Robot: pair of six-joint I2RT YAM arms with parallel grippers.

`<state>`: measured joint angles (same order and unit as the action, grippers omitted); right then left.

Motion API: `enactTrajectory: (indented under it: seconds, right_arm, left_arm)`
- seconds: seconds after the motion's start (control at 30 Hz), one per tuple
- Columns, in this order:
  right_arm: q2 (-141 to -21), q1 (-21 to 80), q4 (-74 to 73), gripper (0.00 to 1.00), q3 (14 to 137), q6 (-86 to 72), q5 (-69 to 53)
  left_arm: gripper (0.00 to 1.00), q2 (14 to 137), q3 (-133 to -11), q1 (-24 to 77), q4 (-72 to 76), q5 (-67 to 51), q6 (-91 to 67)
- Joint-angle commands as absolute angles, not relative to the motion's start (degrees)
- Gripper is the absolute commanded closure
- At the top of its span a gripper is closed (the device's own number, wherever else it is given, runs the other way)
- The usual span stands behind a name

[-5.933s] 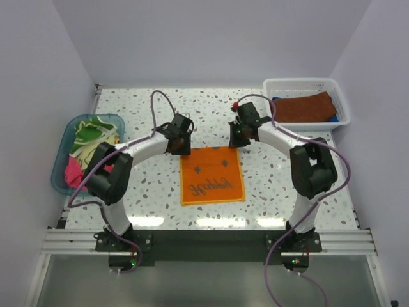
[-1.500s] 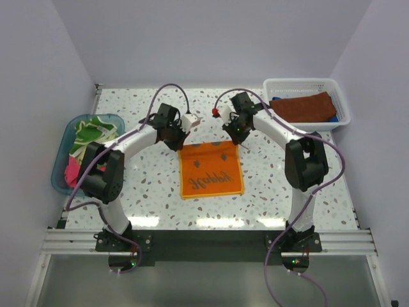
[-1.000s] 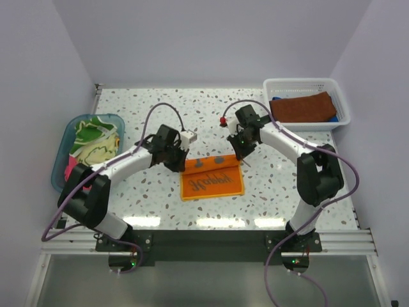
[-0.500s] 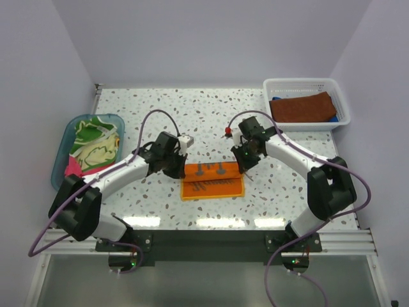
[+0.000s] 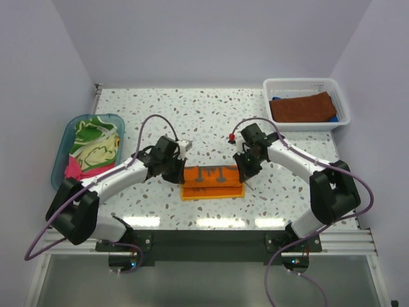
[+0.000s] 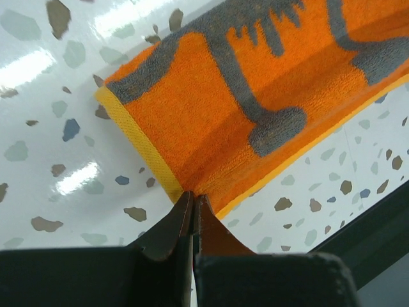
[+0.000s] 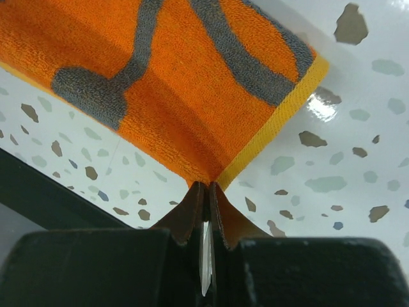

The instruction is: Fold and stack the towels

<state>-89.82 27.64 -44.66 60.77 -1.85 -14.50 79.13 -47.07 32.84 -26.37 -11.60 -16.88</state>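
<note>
An orange towel with grey blotches lies folded over on itself in the middle of the table. My left gripper is shut on its left corner; in the left wrist view the fingertips pinch the yellow-edged towel corner. My right gripper is shut on the right corner, and the right wrist view shows the pinch point on the towel. A rust brown towel lies in the white basket. Green/yellow patterned and pink towels fill the teal tub.
The white mesh basket stands at the back right with a bit of blue cloth under the brown towel. The teal tub sits at the left edge. The table's front rail runs just below the towel.
Both grippers have carried the towel's far edge toward the near edge, so the flat orange square now lies folded in half as a narrow strip.
</note>
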Motion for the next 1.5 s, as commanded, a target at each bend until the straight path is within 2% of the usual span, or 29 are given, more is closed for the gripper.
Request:
enactTrajectory:
  seconds: [0.0,0.33,0.5,0.73,0.77,0.9,1.0,1.03,1.07,1.13,1.2,1.47]
  right_arm:
    - [-88.5,27.2,-45.8,1.00,58.6,-4.2,-14.2]
    - [-92.6,27.3,-41.8,1.00,56.2,-5.3,-14.5]
    - [-92.3,27.4,-42.3,0.93,55.7,-5.4,-14.9]
    - [-90.8,27.8,-42.2,0.90,55.0,-6.5,-16.8]
    - [-90.7,27.8,-42.3,0.86,54.9,-6.6,-17.2]
    - [-89.0,27.9,-42.7,0.79,54.1,-7.0,-19.6]
    - [-86.2,28.1,-42.9,0.74,53.4,-7.7,-21.0]
    - [-85.5,28.2,-43.0,0.72,53.2,-8.0,-21.4]
    - [-84.8,28.4,-43.2,0.67,52.8,-8.3,-22.2]
    - [-82.6,28.4,-43.8,0.64,52.6,-8.3,-22.6]
    - [-80.8,28.4,-44.0,0.60,52.9,-9.0,-22.8]
    - [-75.3,28.4,-37.7,0.63,55.7,-14.8,-19.8]
  left_arm:
    - [1.00,78.6,-43.8,33.5,-25.7,-11.9,-19.2]
    - [1.00,80.2,-39.4,34.9,-21.1,-12.9,-20.6]
    - [0.95,79.8,-39.2,35.4,-20.8,-13.0,-20.9]
    - [0.92,77.7,-39.3,35.7,-21.7,-12.7,-21.6]
    - [0.89,77.5,-39.3,35.7,-21.8,-12.9,-21.6]
    - [0.83,75.9,-39.2,36.3,-22.8,-13.2,-22.1]
    - [0.74,73.3,-38.6,36.6,-22.9,-13.9,-23.5]
    - [0.60,72.5,-38.4,36.7,-23.0,-14.7,-23.9]
    - [0.54,70.8,-38.2,36.8,-23.2,-15.0,-24.3]
    - [0.40,68.7,-37.5,37.1,-23.4,-15.6,-25.6]
    - [0.37,65.7,-38.0,37.0,-24.4,-15.5,-26.6]
    - [0.36,65.6,-46.4,37.0,-26.4,-8.9,-29.9]
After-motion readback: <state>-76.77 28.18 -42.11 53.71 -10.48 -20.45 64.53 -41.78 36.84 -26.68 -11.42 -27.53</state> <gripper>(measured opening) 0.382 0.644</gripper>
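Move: Each hand already holds a corner of the orange towel's folded-over edge. The near-left corner of the bottom layer lies about 4 cm back from my left hand and 4 cm below; the near-right corner lies some 4 cm back, 1 cm right and 4 cm below my right hand. The fold crease is some 7 cm ahead of both. The towel bin is 31 cm left and 12 cm ahead of my left hand; the white basket is 21 cm right and 27 cm ahead of my right. I keep both corners pinched and bring them back and down together, each about 3 cm, laying the held edge towards the near edge of the bottom layer. There I open both sets of fingers, the left wider than the right, let go of the towel and lift both hands some 7 cm, almost straight up, clear of it. ##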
